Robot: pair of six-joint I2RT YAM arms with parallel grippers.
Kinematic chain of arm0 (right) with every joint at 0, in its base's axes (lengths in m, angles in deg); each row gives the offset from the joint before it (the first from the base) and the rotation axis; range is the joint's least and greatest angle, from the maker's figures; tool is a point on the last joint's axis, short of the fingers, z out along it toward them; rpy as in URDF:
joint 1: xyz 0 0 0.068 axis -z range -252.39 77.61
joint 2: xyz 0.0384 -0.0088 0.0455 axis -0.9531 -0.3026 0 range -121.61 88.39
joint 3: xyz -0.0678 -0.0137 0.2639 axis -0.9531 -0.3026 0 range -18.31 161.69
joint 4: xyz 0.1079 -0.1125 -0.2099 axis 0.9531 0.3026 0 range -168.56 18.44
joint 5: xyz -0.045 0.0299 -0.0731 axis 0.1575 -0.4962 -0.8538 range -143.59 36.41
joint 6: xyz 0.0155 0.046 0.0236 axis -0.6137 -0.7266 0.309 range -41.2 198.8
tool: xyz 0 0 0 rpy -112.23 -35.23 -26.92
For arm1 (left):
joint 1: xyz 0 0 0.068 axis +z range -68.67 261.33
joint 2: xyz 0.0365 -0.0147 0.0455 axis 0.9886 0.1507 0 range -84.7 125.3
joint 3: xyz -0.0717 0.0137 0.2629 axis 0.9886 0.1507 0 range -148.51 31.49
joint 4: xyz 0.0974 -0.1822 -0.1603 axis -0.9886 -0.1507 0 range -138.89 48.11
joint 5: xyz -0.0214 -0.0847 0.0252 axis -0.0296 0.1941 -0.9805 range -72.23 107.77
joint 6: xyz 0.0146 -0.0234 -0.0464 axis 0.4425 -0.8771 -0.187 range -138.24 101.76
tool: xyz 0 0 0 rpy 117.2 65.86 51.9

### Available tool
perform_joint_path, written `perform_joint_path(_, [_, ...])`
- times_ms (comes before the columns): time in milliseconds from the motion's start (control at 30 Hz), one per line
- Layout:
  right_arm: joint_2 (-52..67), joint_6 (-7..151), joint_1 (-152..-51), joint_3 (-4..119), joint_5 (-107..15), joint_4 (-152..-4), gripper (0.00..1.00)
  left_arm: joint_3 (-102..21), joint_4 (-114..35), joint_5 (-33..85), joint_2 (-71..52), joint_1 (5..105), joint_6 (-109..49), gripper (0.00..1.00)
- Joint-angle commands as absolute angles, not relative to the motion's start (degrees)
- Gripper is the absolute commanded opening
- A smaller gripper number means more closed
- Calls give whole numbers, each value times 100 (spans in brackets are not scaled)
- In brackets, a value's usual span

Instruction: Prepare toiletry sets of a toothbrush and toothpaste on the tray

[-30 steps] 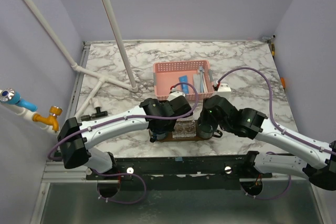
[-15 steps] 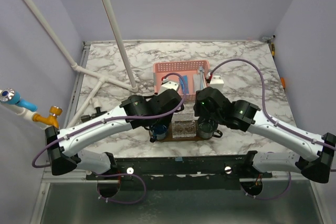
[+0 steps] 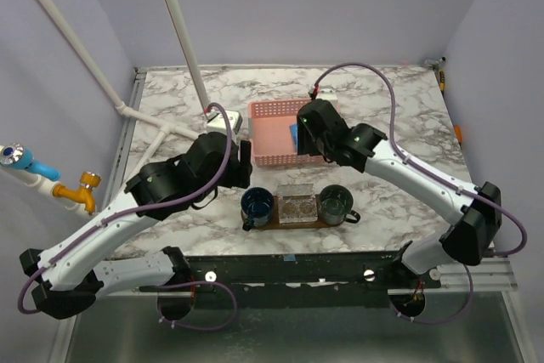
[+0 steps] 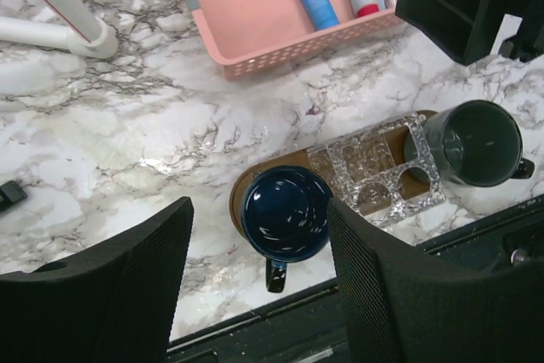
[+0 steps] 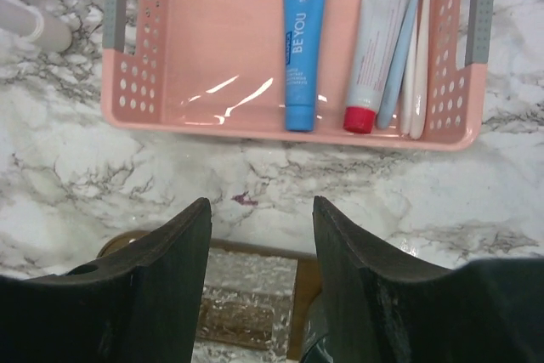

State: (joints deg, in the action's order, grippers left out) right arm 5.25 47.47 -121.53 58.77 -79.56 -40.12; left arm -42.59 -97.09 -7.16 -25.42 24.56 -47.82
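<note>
The dark wooden tray (image 3: 274, 224) near the front edge carries a blue cup (image 3: 257, 204), a clear holder (image 3: 297, 207) and a dark green cup (image 3: 335, 202). In the pink basket (image 5: 212, 48) lie a blue toothpaste tube (image 5: 304, 48), a white tube with a red cap (image 5: 374, 44) and toothbrushes (image 5: 408, 36) along its right wall. My left gripper (image 4: 261, 210) hangs open high above the blue cup (image 4: 285, 212), holding nothing. My right gripper (image 5: 259, 206) is open and empty above the marble between basket and tray (image 5: 308, 291).
White pipes (image 3: 183, 48) slant across the back left, with fittings on the marble (image 3: 157, 180). Purple cables loop from both wrists. The table's dark front rail (image 4: 476, 235) runs just beyond the tray.
My left gripper has opened and drawn back up and to the left, uncovering the blue cup on the tray. My right arm swung from the tray to over the basket.
</note>
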Motion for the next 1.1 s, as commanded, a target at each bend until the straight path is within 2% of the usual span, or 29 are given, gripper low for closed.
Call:
perform_joint_path(0, [19, 5202, -11708, 6298, -7432, -4238, 55, -3775, -9275, -431, -3031, 2850, -4453, 65])
perform_joint_path(100, [-324, 5294, -11363, 6475, -7201, -4279, 55, -3609, -9213, -307, -3198, 3069, -4317, 71])
perform_joint_path(267, [-859, 5410, -10860, 6731, -6894, -4270, 55, -3292, -8982, -238, -3495, 3253, -4104, 74])
perform_joint_path(367, [-1150, 5430, -10627, 6885, -6804, -4254, 55, -3082, -8765, -205, -3679, 3316, -4009, 86])
perform_joint_path(467, [-1518, 5445, -10479, 7108, -6745, -4198, 55, -2882, -8604, -207, -3805, 3356, -3909, 89])
perform_joint_path(533, [-1790, 5456, -10426, 7298, -6807, -4102, 55, -2794, -8552, -230, -3887, 3369, -3907, 99])
perform_joint_path(1067, [-2983, 5268, -10112, 7731, -7107, -4058, 56, -2398, -8466, -185, -4383, 3421, -3854, 99])
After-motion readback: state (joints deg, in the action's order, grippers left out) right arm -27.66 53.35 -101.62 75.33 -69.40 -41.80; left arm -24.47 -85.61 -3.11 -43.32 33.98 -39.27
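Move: The red-capped white toothpaste lies in the pink basket about 17 cm ahead of the right hand, 5 cm to its right and some 18 cm below. The blue toothpaste is roughly 6 cm to the left of it and level with it, and the toothbrushes lie about 3 cm to its right, reaching a little farther out. From the left hand, the red-capped toothpaste is some 22 cm ahead, 22 cm to the right and 24 cm below. The right hand reaches forward about 14 cm over the basket's near wall, drifting a little to its right, with the descent steepening until it is about 13 cm lower above the red-capped toothpaste, the wrist tipping some 15 degrees further down, turning slightly clockwise, and the fingers staying half open with nothing between them. Meanwhile the empty left hand draws some 5 cm to its left and sinks a little, clear of the blue mug and away from the basket, as its fingers spread from partly open to fully wide. ##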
